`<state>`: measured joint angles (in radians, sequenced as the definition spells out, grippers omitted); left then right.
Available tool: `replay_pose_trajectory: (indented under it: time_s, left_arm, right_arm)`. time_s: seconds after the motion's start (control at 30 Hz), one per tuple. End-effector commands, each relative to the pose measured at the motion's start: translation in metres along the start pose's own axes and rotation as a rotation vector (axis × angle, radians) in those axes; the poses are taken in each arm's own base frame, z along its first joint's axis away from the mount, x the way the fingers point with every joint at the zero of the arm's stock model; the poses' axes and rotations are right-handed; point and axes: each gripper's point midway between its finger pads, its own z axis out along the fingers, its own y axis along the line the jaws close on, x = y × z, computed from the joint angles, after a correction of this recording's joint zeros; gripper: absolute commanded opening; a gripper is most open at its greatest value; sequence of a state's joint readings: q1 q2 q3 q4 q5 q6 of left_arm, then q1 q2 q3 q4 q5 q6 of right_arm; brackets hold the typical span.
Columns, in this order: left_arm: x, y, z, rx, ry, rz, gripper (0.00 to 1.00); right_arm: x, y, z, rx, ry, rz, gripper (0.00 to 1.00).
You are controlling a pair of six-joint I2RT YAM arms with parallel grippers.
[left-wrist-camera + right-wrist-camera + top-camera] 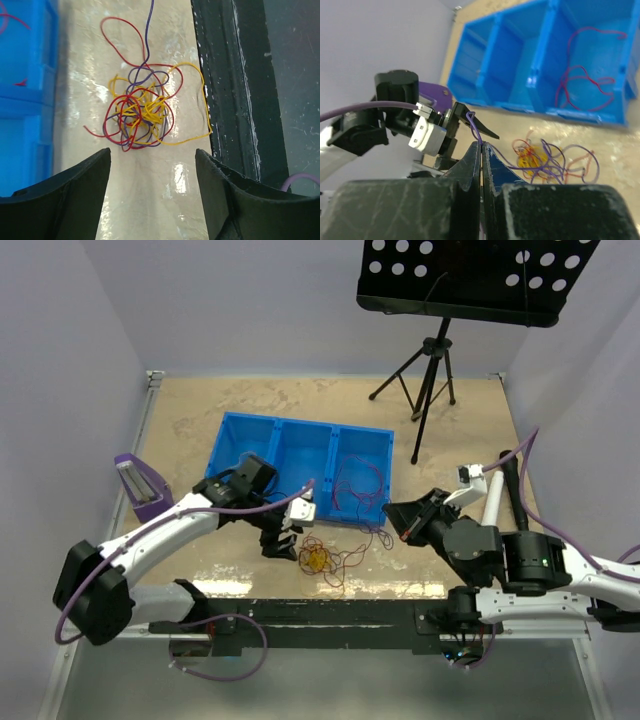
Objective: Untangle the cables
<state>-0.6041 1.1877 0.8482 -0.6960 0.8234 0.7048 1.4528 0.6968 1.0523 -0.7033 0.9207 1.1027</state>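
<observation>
The cables lie as a curly tangle (139, 111) of red, yellow and purple wires on the tan table, just in front of my left gripper (152, 156). That gripper is open, with nothing between its fingers (90, 180). In the top view the tangle (318, 560) sits right of the left gripper (281, 540). My right gripper (481, 146) is shut on a purple cable (476, 127) that runs back to the tangle (540, 159). It hovers right of the tangle (392, 513). A separate red cable (585, 75) lies in the blue bin's right compartment.
A blue three-compartment bin (300, 430) stands behind the tangle. A black tripod (430, 370) with a perforated plate (470, 275) is at the back right. A purple object (140, 485) sits at the left edge. A black rail (230, 85) runs along the near table edge.
</observation>
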Motion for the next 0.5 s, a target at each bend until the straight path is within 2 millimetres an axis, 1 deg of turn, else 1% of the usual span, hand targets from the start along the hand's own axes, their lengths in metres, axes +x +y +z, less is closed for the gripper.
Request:
replay_pose_trajectory:
  time_s: [0.0, 0.07, 0.2, 0.33, 0.47]
  left_arm:
    - [-0.003, 0.013, 0.017, 0.005, 0.076, 0.085, 0.71]
    - [-0.001, 0.018, 0.025, -0.017, 0.078, 0.113, 0.71]
    - [0.005, 0.018, 0.040, -0.018, 0.082, 0.131, 0.71]
    - [0.008, 0.020, 0.057, -0.006, 0.078, 0.142, 0.72]
    - [0.019, 0.015, 0.075, 0.044, 0.102, 0.150, 0.71]
  right_arm:
    - [0.011, -0.021, -0.003, 0.081, 0.037, 0.068, 0.00]
    - [0.007, -0.020, -0.002, 0.100, 0.025, 0.047, 0.00]
    - [-0.002, -0.016, -0.001, 0.128, -0.001, 0.010, 0.00]
    - [-0.017, -0.010, -0.007, 0.122, -0.018, 0.019, 0.00]
    - [-0.036, -0.014, -0.016, 0.115, -0.049, 0.044, 0.00]
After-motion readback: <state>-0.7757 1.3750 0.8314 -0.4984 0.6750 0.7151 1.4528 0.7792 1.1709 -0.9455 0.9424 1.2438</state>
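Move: From the left gripper, the knotted middle of the cables lies about 7 cm to the right and some 10 cm below, roughly level fore and aft. The blue box's middle is about 22 cm ahead of that gripper, 2 cm to its right and 8 cm below. The right gripper, with the purple cable in its shut fingers, has the same knot about 10 cm to its left and 30 cm below, level fore and aft. Bring the left gripper down about 5 cm and nearly 4 cm to the right towards the knot, fingers kept open, tips tilting slightly farther down and the hand turning a little clockwise. Keep the right fingers shut on the purple cable; let that hand dip some 2.5 cm, then rise most of the way back. ##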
